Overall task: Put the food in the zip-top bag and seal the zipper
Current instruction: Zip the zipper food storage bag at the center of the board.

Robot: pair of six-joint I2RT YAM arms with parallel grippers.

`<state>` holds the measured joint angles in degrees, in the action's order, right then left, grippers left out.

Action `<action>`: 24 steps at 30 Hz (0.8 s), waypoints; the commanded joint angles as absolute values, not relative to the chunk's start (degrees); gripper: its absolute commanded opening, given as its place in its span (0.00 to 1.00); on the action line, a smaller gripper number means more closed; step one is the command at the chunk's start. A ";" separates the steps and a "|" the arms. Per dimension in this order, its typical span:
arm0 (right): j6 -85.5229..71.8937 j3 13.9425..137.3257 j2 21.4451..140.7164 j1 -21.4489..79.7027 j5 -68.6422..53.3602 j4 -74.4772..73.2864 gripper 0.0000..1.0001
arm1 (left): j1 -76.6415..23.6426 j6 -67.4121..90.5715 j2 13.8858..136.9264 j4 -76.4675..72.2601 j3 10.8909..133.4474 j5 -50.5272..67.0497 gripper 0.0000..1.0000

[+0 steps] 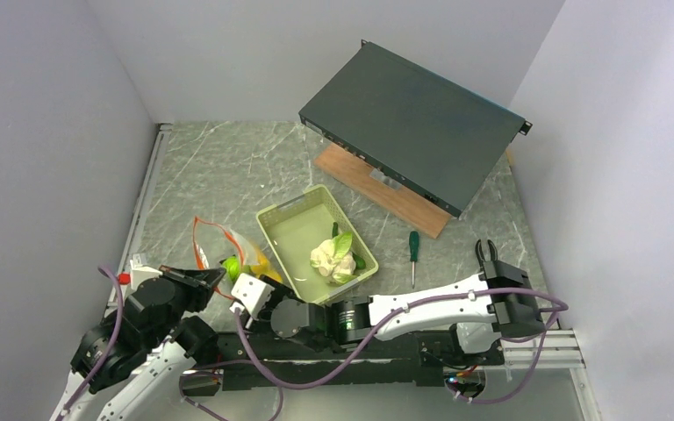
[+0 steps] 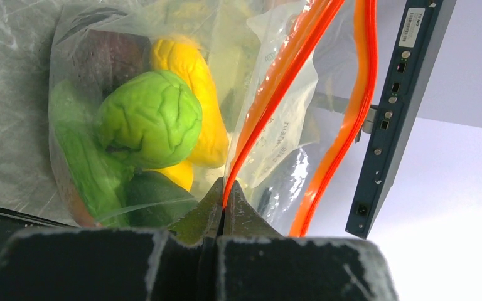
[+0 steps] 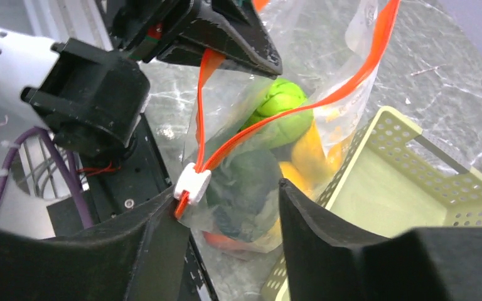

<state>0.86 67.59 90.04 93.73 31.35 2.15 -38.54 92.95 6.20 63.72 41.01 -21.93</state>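
Observation:
The clear zip-top bag [image 2: 100, 125] hangs from my left gripper [image 2: 224, 199], which is shut on the red-orange zipper strip [image 2: 270, 94]. Inside it are the green pepper [image 2: 147, 119], yellow peppers [image 2: 194, 94], a green cucumber [image 2: 81, 157] and a dark eggplant [image 2: 110, 56]. My right gripper [image 3: 227, 191] is open, with the bag's top corner [image 3: 251, 194] between its fingers. The zipper's white slider [image 3: 192, 184] sits beside its left finger [image 3: 157, 244]. The mouth of the bag gapes open. The white cauliflower [image 1: 333, 257] lies in the pale green basket [image 1: 285, 230].
The basket also shows just to the right of the bag in the right wrist view [image 3: 414, 182]. A black rack unit [image 1: 412, 123] rests on a wooden board [image 1: 382, 189] at the back. A green screwdriver [image 1: 413, 250] and black pliers [image 1: 486, 250] lie at the right.

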 commanded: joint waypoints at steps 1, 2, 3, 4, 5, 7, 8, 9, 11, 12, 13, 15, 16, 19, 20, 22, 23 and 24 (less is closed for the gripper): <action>5.30 66.17 89.34 93.67 36.13 12.47 0.47 | -38.44 94.29 5.27 63.17 42.59 -23.17 0.00; 5.52 65.15 89.07 93.61 35.78 14.08 0.42 | -38.42 93.91 5.07 63.19 42.89 -23.44 0.00; 5.53 64.33 88.77 93.64 35.40 14.73 0.36 | -38.49 93.44 4.94 63.19 43.20 -23.53 0.00; 5.61 63.59 88.46 93.66 34.78 15.51 0.30 | -38.41 92.86 4.85 63.20 43.50 -23.60 0.00; 5.70 62.98 88.20 93.63 33.53 16.50 0.23 | -38.42 92.08 4.76 63.02 43.83 -23.67 0.03; 6.16 61.96 87.72 93.27 31.19 17.67 0.05 | -38.49 89.76 4.89 62.89 44.69 -23.91 0.14; 6.42 61.29 87.33 93.02 30.58 18.41 0.00 | -38.45 88.41 4.98 62.92 45.30 -23.97 0.22; 6.60 60.65 86.92 92.62 29.51 18.89 0.00 | -38.39 86.20 5.03 62.86 45.94 -24.09 0.29; 6.51 59.86 86.03 91.13 25.75 18.32 0.00 | -38.46 79.98 5.35 62.48 47.76 -23.91 0.41; 6.15 59.71 85.55 90.04 23.42 17.61 0.00 | -38.44 76.23 5.54 62.12 48.86 -23.61 0.46; 5.98 59.35 84.93 88.99 20.96 17.07 0.00 | -38.44 72.14 5.72 61.53 50.01 -23.19 0.50; 5.35 58.11 83.45 86.60 16.42 16.99 0.00 | -38.38 62.11 6.16 59.73 52.21 -21.43 0.59; 4.87 57.69 82.62 85.48 13.24 16.86 0.00 | -38.46 57.97 6.59 58.71 53.06 -20.39 0.63; 2.70 57.24 80.96 82.30 6.89 16.18 0.00 | -38.44 44.96 9.62 55.34 56.29 -13.88 0.73; 2.16 57.29 80.82 81.46 5.70 16.06 0.00 | -38.43 42.28 11.29 55.47 57.58 -11.67 0.75; 1.24 57.54 80.67 80.38 4.27 15.78 0.00 | -38.48 39.42 15.54 56.66 60.02 -7.29 0.77; 1.19 57.83 80.68 80.11 3.88 15.62 0.00 | -38.49 39.30 17.63 56.72 61.34 -4.86 0.77; 1.46 58.16 80.88 80.11 3.88 15.10 0.00 | -38.45 40.12 19.73 56.51 61.92 -2.15 0.76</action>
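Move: The white zipper slider, with its short orange tail, lies almost between the open right fingertips, about 1 cm back and 2 cm to the left, level with them. From this hand, the green cabbage in the bag is some 5 cm ahead, 6 cm left and 9 cm down; the tray is about 7 cm ahead, 12 cm right and 18 cm down. The left hand still pinches the zipper rim, with the slider roughly 5 cm back, 4 cm right and 2 cm down. Dipping about 1 cm, the right hand closes on the orange tail just behind the white slider, then carries it some 4 cm forward, slightly up and to the right. Meanwhile the left fingers open wide, let go of the zipper rim and rise nearly 10 cm, backing off a little while the hand tips up and turns clockwise. ##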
